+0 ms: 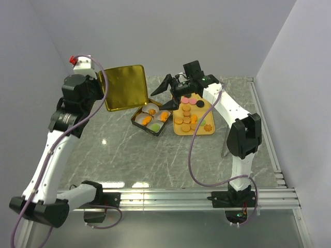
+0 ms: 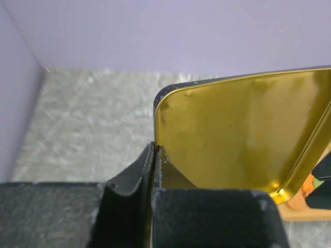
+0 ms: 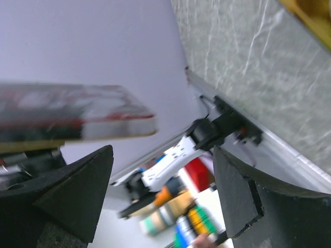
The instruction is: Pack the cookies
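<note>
The cookies (image 1: pixel 187 114), orange, tan, pink and black, lie on a yellow tray (image 1: pixel 206 129). More cookies, orange and green, sit in the compartments of a black tin (image 1: pixel 135 119). My left gripper (image 1: pixel 102 89) is shut on the left edge of the tin's gold lid (image 1: pixel 124 87), holding it high above the table. In the left wrist view the left gripper (image 2: pixel 155 147) pinches the rim of the lid (image 2: pixel 243 129). My right gripper (image 1: pixel 167 94) hangs open and empty between lid and tray, high above the tin's far corner. The right gripper (image 3: pixel 163 155) points sideways, past a blurred red-printed slab (image 3: pixel 77 118).
Grey marble table (image 1: pixel 129 160) with white walls on three sides. A metal rail (image 1: pixel 181 196) runs along the near edge, carrying both arm bases. A purple cable (image 1: pixel 192 155) loops from the right arm over the table in front of the tray.
</note>
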Controlling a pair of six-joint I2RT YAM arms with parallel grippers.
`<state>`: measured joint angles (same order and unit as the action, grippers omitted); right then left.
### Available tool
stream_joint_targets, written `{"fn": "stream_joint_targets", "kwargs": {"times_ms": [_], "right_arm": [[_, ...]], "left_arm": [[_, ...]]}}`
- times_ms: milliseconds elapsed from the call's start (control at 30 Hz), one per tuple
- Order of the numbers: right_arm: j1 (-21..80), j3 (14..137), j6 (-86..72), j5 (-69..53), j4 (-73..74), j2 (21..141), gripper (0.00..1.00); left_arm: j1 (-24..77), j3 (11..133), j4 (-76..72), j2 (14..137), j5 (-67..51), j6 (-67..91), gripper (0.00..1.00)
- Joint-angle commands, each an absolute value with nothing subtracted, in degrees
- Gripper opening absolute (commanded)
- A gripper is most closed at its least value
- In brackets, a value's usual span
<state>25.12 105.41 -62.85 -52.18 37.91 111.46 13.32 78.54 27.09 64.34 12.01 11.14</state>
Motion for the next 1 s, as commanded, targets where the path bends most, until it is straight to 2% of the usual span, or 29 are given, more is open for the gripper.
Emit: {"fn": "stream_joint_targets", "kwargs": {"times_ms": [0, 233, 467, 733, 967], "right_arm": [[24.70, 106.79, -71.09, -57.91, 37.27, 111.09, 0.84], [24.96, 107.13, -74.00, -60.29, 40.33, 113.73, 0.84], [25.40, 117.94, -67.77, -63.28, 54.39, 119.79, 0.85], [26.01, 111.54, -71.37, -65.48, 50.53, 114.35, 0.86], [26.45, 110.22, -69.17, -67.59, 54.41, 111.71, 0.88]], "left_arm": [[14.41, 77.35, 17.84, 58.10, 16.78, 5.89, 0.01], [18.10, 74.45, 18.19, 53.62, 20.39, 1.15, 0.01], [26.18, 73.22, 18.37, 50.98, 26.53, -2.37, 0.01], [38.57, 70.67, 16.44, 52.29, 40.24, -8.25, 0.01], [48.86, 67.95, 6.43, 56.06, 52.89, -15.37, 0.01]]}}
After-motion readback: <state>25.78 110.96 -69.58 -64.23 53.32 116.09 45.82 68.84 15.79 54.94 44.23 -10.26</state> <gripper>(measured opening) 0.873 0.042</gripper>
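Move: The gold lid, still pinched by its left edge in the left fingers, has its middle some 14 cm to the left of the open right gripper, level with it in reach and about 8 cm higher. The cookie tin lies on the table about 19 cm to the left hand's right, 6 cm ahead and 35 cm below. From the right hand the tin is some 5 cm left, 6 cm ahead and 25 cm below, the orange tray 16 cm right, 8 cm ahead and 26 cm below. The gold lid is carried back about 7 cm and up by the left hand, which then swings some 6 cm right towards the right gripper while sinking a little. It tips up slightly and rolls about 20 degrees, right side down, keeping its pinch. The right hand, fingers wide open and pointing left, rolls some 23 degrees and eases back a few centimetres; its touching the lid can't be seen. ##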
